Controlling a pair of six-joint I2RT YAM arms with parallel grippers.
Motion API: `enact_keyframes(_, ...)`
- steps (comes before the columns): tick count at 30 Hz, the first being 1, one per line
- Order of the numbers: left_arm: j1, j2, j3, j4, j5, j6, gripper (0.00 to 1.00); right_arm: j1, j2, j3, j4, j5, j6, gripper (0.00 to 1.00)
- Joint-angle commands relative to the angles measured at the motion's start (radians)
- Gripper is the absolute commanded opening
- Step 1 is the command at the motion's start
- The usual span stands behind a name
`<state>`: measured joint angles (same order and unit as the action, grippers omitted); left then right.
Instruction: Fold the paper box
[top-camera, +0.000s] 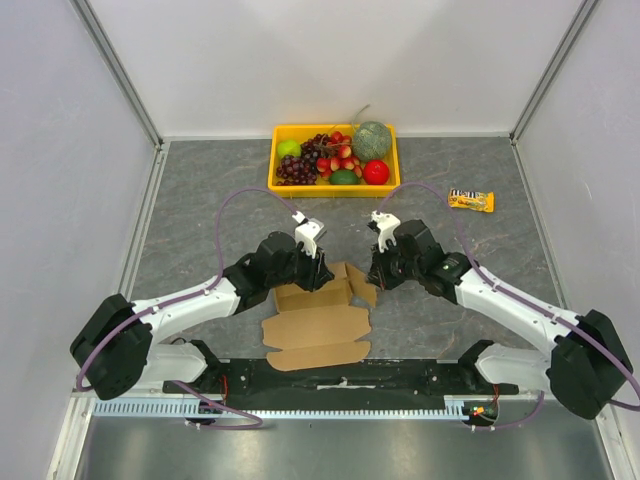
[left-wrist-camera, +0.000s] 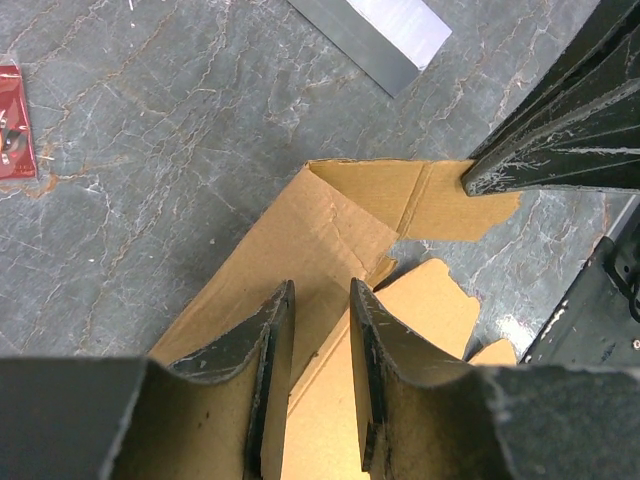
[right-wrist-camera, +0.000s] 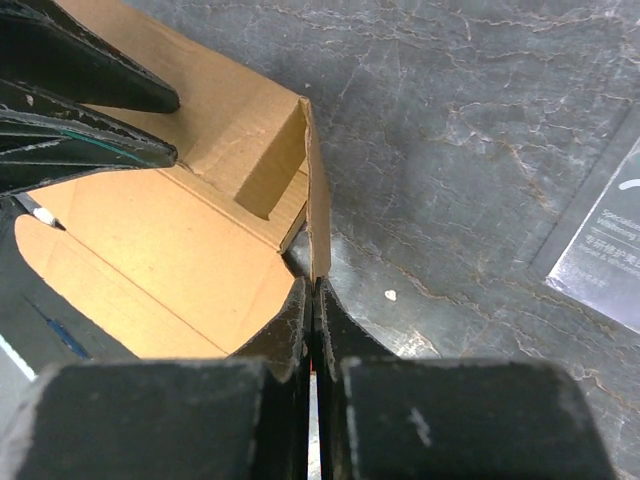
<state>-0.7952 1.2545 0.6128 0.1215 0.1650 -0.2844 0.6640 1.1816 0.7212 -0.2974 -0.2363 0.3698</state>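
The paper box (top-camera: 318, 330) is a brown cardboard sheet lying flat near the arms' bases, with its far panels (left-wrist-camera: 330, 220) folded up. My right gripper (right-wrist-camera: 316, 285) is shut on the edge of the raised right side flap (right-wrist-camera: 318, 200); from above it sits at the sheet's far right corner (top-camera: 375, 272). My left gripper (left-wrist-camera: 320, 305) hovers over the far middle part of the box (top-camera: 316, 270), jaws partly apart, a crease of the cardboard showing between the fingers (left-wrist-camera: 275, 335). Nothing is pinched in it. The right gripper's dark fingers (left-wrist-camera: 560, 150) reach the flap in the left wrist view.
A yellow tray (top-camera: 281, 186) full of fruit stands at the back centre. A small snack packet (top-camera: 470, 200) lies on the grey mat to the back right. White walls close in the left, right and far sides.
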Motion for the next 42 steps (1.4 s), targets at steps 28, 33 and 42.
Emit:
enact_keyframes(28,0.06,-0.337,-0.054,-0.158,-0.265,-0.039,0.39,0.005,0.039,-0.083,0.507,0.198,-0.361,0.0)
enact_keyframes(33,0.083,-0.331,-0.1,-0.163,-0.239,-0.045,0.38,0.003,0.064,-0.095,0.54,0.187,-0.356,0.0)
enact_keyframes(42,0.083,-0.337,-0.154,-0.154,-0.191,-0.053,0.35,0.003,0.096,-0.078,0.531,0.173,-0.307,0.0)
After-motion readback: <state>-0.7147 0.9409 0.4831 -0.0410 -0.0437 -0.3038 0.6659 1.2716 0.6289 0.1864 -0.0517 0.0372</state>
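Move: The left hand is over the box's folded wall; the wall's left end, its next place, lies about 10 cm to its left, 2 cm back and some 3 cm below. The red packet is around 14 cm ahead and 3 cm left of that hand. The right hand already pinches the end flap, whose middle is about 3 cm to its left and level fore and aft. Open table lies ahead of it, with the white strip about 11 cm ahead and 4 cm right. Forward goes the right hand by about 8 cm, arching slightly up and ending a little higher, its fingers swinging some 30 degrees to point more forward while they keep the end flap pinched and pull that end of the box along. The left hand rises clear of the folded wall, shifts about 8 cm left while turning some 15 degrees counter-clockwise, then sinks onto the wall nearer its left end, opening unchanged. ##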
